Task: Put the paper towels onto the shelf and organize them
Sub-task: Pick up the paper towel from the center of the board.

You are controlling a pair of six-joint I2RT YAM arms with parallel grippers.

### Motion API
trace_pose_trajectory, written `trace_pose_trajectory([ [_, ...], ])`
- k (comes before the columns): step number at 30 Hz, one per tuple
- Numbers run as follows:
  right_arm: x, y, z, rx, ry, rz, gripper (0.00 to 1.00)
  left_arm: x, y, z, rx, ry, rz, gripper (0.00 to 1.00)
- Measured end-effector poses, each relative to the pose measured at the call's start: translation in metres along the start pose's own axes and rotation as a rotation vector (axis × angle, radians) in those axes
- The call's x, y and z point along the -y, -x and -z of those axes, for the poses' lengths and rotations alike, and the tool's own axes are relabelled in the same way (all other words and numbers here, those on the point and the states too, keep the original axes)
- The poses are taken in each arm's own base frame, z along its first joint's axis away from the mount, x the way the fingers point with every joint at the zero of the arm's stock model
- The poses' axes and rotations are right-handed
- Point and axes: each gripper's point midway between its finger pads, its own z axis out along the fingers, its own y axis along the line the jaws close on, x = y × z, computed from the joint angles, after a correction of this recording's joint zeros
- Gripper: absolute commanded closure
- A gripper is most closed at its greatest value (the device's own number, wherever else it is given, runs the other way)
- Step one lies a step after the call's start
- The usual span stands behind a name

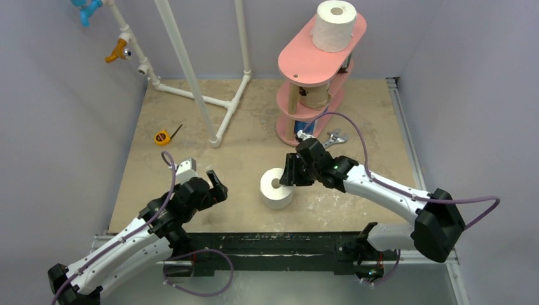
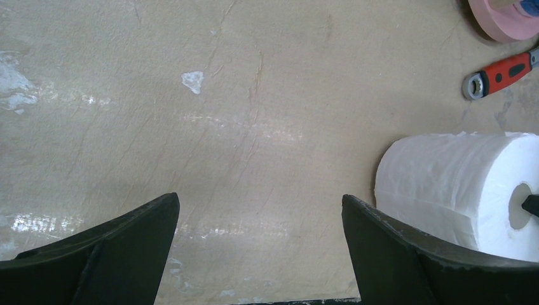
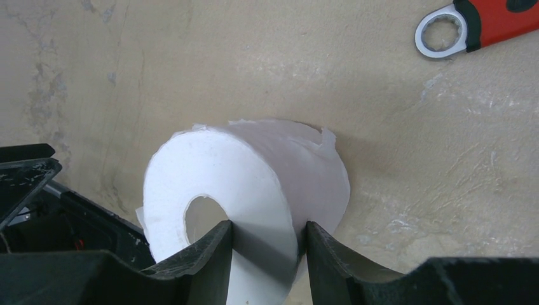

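A white paper towel roll (image 1: 276, 189) stands on end on the table in front of the arms. My right gripper (image 1: 289, 173) is shut on its wall. In the right wrist view one finger sits in the hollow core and the other presses the outside of the roll (image 3: 254, 171), with the gripper (image 3: 268, 232) pinching the paper between them. The pink shelf (image 1: 305, 60) stands at the back right. Another white roll (image 1: 335, 25) stands on its top board and a tan roll (image 1: 313, 95) on the middle one. My left gripper (image 1: 213, 181) (image 2: 260, 210) hangs open and holds nothing, left of the roll (image 2: 457, 190).
A red-handled wrench (image 1: 334, 138) (image 3: 470, 22) (image 2: 502, 73) lies by the shelf's foot. A yellow tape measure (image 1: 163, 136) lies at the left. The white pipe frame (image 1: 191, 70) stands across the back left. Grey walls close in both sides.
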Motion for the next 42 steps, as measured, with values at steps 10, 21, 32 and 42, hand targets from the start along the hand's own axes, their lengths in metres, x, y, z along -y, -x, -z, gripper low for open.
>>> trace_pose_trajectory([
  [10,-0.035,0.038,0.037,0.083,0.070,-0.028,1.00,0.000,0.000,0.000,0.000,-0.002,0.002,0.01],
  [21,-0.048,0.076,0.074,0.178,0.021,-0.138,1.00,0.001,0.000,0.000,0.000,-0.001,0.019,0.01],
  [32,-0.078,0.112,0.127,0.228,0.052,-0.196,1.00,0.000,-0.003,-0.001,-0.012,0.006,0.017,0.01],
  [42,-0.109,0.162,0.189,0.317,0.059,-0.217,1.00,-0.001,-0.005,0.001,-0.024,0.005,0.025,0.02],
])
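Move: The white roll is already pinched by its wall, its middle about 3 cm left, 2 cm back and 4 cm below the right hand. The middle of the pink shelf stands some 36 cm ahead, 12 cm right and 8 cm higher. The blue roll on its lowest tier is about 24 cm ahead, 8 cm right, 4 cm lower; the red wrench 18 cm ahead, 13 cm right, 9 cm lower. From the left hand the shelf is roughly 39 cm ahead, 33 cm right, 8 cm up. The white roll goes almost straight up in the right hand's unchanged pinch on its wall, some 27 cm with only 3 to 4 cm forward, slower for a moment near halfway and then quicker, up towards the shelf's top level. On the way the wrist turns about 15 degrees clockwise and tilts, its left side rising and the fingers tipping up about 10 degrees. ##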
